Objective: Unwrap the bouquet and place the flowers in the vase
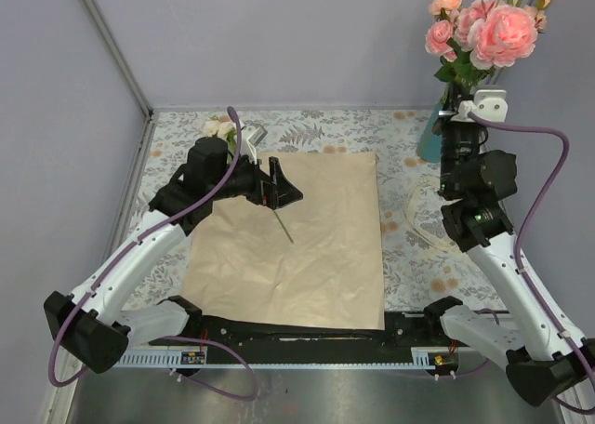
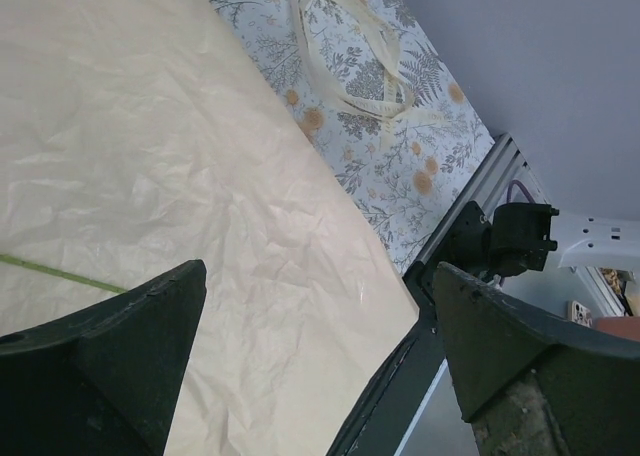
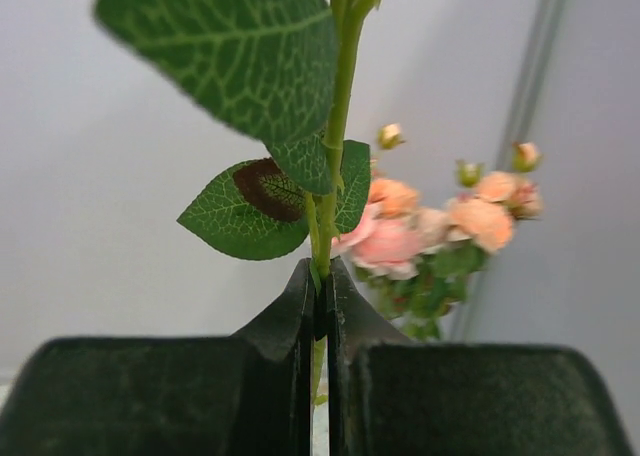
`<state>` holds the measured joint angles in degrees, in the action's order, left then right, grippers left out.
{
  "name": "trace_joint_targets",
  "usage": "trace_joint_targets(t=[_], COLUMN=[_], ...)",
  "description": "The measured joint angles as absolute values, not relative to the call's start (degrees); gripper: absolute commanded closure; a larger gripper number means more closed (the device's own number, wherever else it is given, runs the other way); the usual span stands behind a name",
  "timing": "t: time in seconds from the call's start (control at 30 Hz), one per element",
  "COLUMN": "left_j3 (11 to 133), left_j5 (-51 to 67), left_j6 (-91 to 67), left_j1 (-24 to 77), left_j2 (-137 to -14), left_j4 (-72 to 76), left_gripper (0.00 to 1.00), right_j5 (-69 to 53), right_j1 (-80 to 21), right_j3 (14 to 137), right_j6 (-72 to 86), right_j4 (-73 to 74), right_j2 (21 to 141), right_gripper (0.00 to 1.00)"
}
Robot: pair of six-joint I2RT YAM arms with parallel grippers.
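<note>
The bouquet's tan kraft paper [image 1: 297,247] lies spread flat on the table, unwrapped. My left gripper [image 1: 284,187] hovers open over its far left part, nothing between its fingers [image 2: 150,326]. A thin green stem [image 1: 284,227] lies on the paper just below it, also at the left edge of the left wrist view [image 2: 50,273]. Cream flower heads [image 1: 219,126] show behind the left arm. My right gripper [image 3: 322,281] is shut on a green flower stem [image 3: 340,126], held upright at the back right. Pink roses [image 1: 493,29] rise above the teal vase [image 1: 429,140], which the right arm partly hides.
A pale ribbon [image 1: 420,218] lies looped on the floral tablecloth [image 1: 409,266] right of the paper, seen also in the left wrist view [image 2: 350,71]. Grey walls and a metal frame rail [image 1: 139,173] close in the table at the left and back.
</note>
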<state>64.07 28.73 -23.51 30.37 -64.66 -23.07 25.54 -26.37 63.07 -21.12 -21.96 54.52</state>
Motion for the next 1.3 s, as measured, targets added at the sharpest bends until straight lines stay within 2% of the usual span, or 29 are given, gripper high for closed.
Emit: trace_joint_targets(t=[0.27, 0.6, 0.83, 1.3], left_j3=[64.1, 64.1, 64.1, 64.1], left_j5=[27.2, 25.9, 25.6, 25.1], left_j6=[-23.5, -23.4, -23.4, -23.4], left_j1=[30.4, 30.4, 30.4, 30.4], left_j2=[-64.6, -64.0, -63.8, -63.9], left_j4=[-23.1, -23.8, -23.9, -23.9], left_gripper=[0.01, 0.01, 0.01, 0.01], right_j5=[25.8, 23.2, 20.5, 16.0], right_j1=[-10.9, -0.8, 3.2, 4.7], right_j3=[69.6, 78.4, 82.0, 84.0], right_j6=[-22.7, -18.1, -13.5, -10.7], right_j4=[-23.2, -26.6, -29.6, -35.3], right_j2=[60.1, 71.2, 78.8, 88.9], right_gripper=[1.0, 1.0, 1.0, 1.0])
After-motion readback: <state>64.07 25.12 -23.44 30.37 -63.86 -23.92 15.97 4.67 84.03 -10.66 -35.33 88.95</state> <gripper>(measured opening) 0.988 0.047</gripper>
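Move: My right hand holds an upright flower by its stem. The vase it is going to stands about 28 cm ahead, 13 cm to the right and 40 cm below. The blooms in the vase are some 31 cm ahead, 17 cm right and 8 cm lower than that hand, and the ribbon lies about 8 cm ahead, 10 cm right and 50 cm down. From my left hand the vase is roughly 37 cm ahead, 41 cm right and 18 cm below. Keeping the stem pinched and the flower upright, I swing my right hand about 15 cm to the right with a slight rise, turning it some 20 degrees clockwise. Then I curve forward about 16 cm in all towards the vase and its blooms, sinking nearly 5 cm over the last stretch to bring the stem's lower end to the vase mouth. ##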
